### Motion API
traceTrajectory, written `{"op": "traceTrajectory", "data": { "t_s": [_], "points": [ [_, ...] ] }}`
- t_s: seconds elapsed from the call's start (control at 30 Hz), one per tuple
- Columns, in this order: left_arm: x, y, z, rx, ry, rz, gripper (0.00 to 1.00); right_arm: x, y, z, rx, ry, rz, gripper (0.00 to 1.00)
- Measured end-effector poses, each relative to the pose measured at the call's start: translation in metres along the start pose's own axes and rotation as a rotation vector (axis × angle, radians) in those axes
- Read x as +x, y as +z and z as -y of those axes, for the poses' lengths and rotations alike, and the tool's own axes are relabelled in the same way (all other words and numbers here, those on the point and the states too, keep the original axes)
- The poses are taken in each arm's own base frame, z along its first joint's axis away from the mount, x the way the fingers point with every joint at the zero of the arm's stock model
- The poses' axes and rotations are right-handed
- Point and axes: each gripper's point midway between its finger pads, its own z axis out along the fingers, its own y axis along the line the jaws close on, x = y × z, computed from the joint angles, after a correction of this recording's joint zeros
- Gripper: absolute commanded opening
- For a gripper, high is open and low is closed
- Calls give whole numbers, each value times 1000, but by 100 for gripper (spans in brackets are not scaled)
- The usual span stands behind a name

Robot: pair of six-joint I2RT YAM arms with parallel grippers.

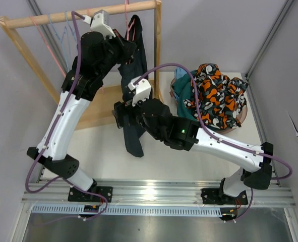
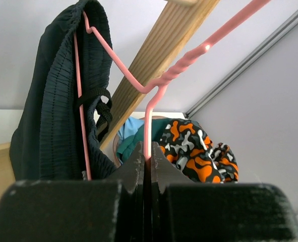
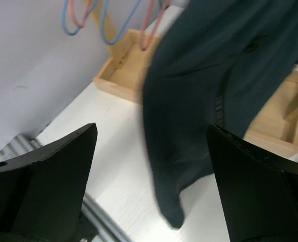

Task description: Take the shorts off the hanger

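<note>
Black shorts [image 1: 134, 75] hang from a pink hanger [image 1: 127, 14] on the wooden rail [image 1: 53, 18], their lower end [image 1: 134, 143] free above the table. In the left wrist view my left gripper [image 2: 147, 157] is shut on the pink hanger's wire [image 2: 138, 86], and the black shorts [image 2: 53, 111] are draped over the hanger's left side. My right gripper [image 1: 120, 115] is open low beside the hanging cloth. In the right wrist view the right gripper [image 3: 151, 128] has the black shorts [image 3: 199, 96] hanging ahead between its spread fingers, apart from both.
A pile with orange-black-white patterned shorts [image 1: 217, 96], dark teal shorts [image 1: 181, 98] and light blue shorts [image 1: 179, 74] fills a round bowl [image 1: 242, 118] at the right. Empty blue and pink hangers [image 3: 108, 20] hang on the rack. The rack's wooden base [image 3: 121, 75] lies behind the black shorts.
</note>
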Motion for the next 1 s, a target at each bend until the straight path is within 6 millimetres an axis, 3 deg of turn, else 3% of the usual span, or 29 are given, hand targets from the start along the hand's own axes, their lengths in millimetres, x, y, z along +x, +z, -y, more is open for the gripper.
{"op": "traceTrajectory", "data": {
  "t_s": [0.03, 0.07, 0.1, 0.13, 0.17, 0.23, 0.33, 0.4, 0.47, 0.6, 0.73, 0.87, 1.0],
  "points": [
    [-2, -6, 0, 2, -4, 4, 0, 0, 3, 3, 20, -8, 5, 88],
    [-5, -14, 1, 7, -9, 11, 0, 0, 5, 7, 41, -14, 10, 61],
    [-7, -21, 2, 10, -11, 17, 0, 0, 7, 10, 56, -20, 15, 47],
    [-11, -28, 3, 14, -13, 24, 0, 0, 8, 13, 70, -23, 20, 37],
    [-15, -36, 4, 20, -15, 35, 0, 0, 9, 15, 83, -16, 29, 20],
    [-24, -47, 8, 33, -18, 58, 0, 5, 7, 16, 96, -7, 38, 1],
    [-32, -57, 10, 42, -20, 77, 0, 23, -4, 11, 108, 3, 30, 0],
    [-30, -58, 9, 38, -20, 68, 0, 39, -23, 1, 110, -3, 23, 0],
    [-22, -57, 7, 28, -16, 43, 0, 54, -49, -14, 102, -2, 19, 0],
    [-5, -59, 4, 18, -6, -20, 0, 84, -119, -50, 66, 30, 13, 0],
    [8, -63, 1, 9, 12, -79, 0, 112, -163, -59, 109, 35, -2, 0],
    [16, -68, 4, 26, 30, -124, 0, 139, -173, -50, 195, -7, -4, 0],
    [26, -77, 4, 46, 7, -157, 0, 145, -158, -31, 295, -67, -1, 0]
  ]
}}
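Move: The open right hand has the dark shorts right at its fingers: their middle is about 4 cm ahead, level sideways and some 5 cm higher. The pink hanger, gripped in the left hand, runs through the waist, 4 cm ahead of the right hand and some 16 cm above. From the left hand the shorts' middle lies 8 cm ahead, 2 cm right, 14 cm below; the rail is 10 cm ahead and 8 cm above, the right post 10 cm ahead and 11 cm right. The right hand shuts on the lower part of the shorts and quickly hauls it back about 19 cm towards the robot, sinking some 12 cm and drifting about 7 cm right, then eases a couple of centimetres forward again as it turns clockwise. Against this pull the left hand keeps its grip on the hanger and draws it back away from the rail, rising slightly before sinking and turning a little clockwise. ##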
